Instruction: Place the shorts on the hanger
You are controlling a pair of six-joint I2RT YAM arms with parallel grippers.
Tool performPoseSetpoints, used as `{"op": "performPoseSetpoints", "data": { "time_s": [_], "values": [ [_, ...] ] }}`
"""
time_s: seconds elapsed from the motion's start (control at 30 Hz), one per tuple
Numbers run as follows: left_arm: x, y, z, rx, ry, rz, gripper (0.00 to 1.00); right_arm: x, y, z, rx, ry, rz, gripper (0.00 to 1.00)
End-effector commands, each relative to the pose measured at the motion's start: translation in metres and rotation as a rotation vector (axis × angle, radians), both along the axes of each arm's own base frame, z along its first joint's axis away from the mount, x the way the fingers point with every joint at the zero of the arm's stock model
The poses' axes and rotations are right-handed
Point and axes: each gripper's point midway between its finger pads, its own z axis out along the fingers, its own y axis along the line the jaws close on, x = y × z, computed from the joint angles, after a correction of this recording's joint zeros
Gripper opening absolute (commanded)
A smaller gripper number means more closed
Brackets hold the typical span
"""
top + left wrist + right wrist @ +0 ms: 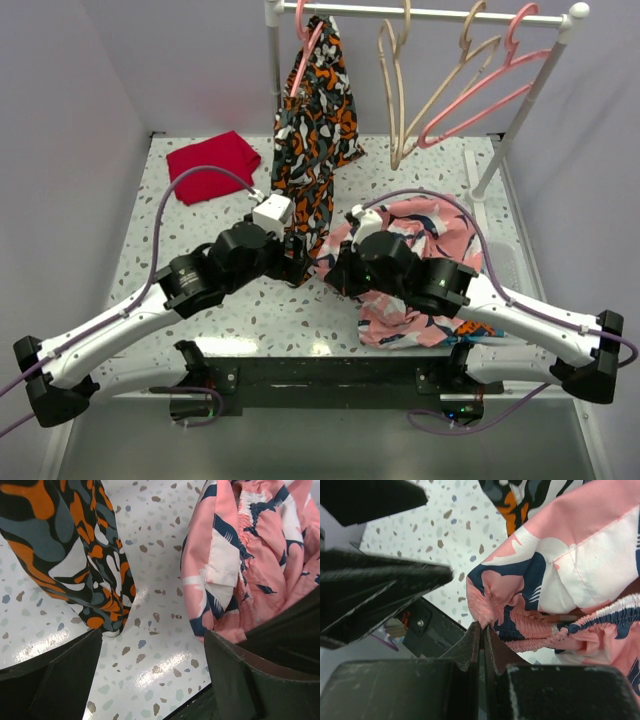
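Observation:
The pink shorts [432, 228] with the navy-and-white print lie bunched on the table right of centre. My right gripper [333, 272] is shut on the gathered waistband edge of the shorts [560, 580], the fabric pinched at its fingertips [483, 626]. Just left of it, my left gripper [303, 266] is open well above the table. Bare table shows between its fingers [154, 635], and the shorts' edge [220, 580] lies against the tip of its right finger. The beige hanger [392, 95] hangs on the rail at the back, beside a second beige one.
An orange-black-white garment [316, 130] hangs from a pink hanger down to the table, close to my left gripper [75, 555]. A red cloth [212, 166] lies at the back left. Another pink hanger [492, 92] and the rack's right post [520, 120] stand at the back right.

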Motion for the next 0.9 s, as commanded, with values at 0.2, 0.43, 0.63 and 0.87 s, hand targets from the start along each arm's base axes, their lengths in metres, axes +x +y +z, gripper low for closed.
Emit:
{"op": "performPoseSetpoints", "data": {
  "time_s": [0.2,0.43,0.63,0.87],
  "values": [
    [-0.008,-0.007,-0.059,-0.025,0.105,0.015,0.77,-0.017,-0.003,-0.011,-0.023,-0.112,-0.003,0.43],
    [-0.013,0.000,-0.094,-0.009,0.160,0.051,0.72,0.005,-0.062,0.012,-0.178,-0.212,-0.187,0.65],
    [-0.006,-0.002,-0.120,-0.009,0.207,0.127,0.66,0.040,-0.102,0.036,-0.362,-0.309,-0.348,0.67],
    [-0.005,-0.002,-0.133,-0.016,0.218,0.149,0.64,0.095,-0.114,0.010,-0.589,-0.236,-0.395,0.77]
  ]
}}
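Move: The right gripper already pinches the near-left waistband corner of the pink shorts right between its fingertips. The table is roughly 20 cm below, and the body of the pink shorts lies about 10 cm ahead and 15 cm to the right. The bottom hem of the hanging camo shorts is some 9 cm ahead, 10 cm left and 19 cm lower. From the empty left gripper that waistband corner is about 4 cm back and 8 cm right, nearly level; the camo hem is about 5 cm ahead, 1 cm left and 20 cm down. Open the right gripper to let go of the waistband corner while easing it a few cm back and down, then swing it right and forward over the pink shorts, turning clockwise. Meanwhile lower the left gripper about 14 cm towards the table just short of the camo hem, tipping it some 15 degrees further down and narrowing its fingers partway. ##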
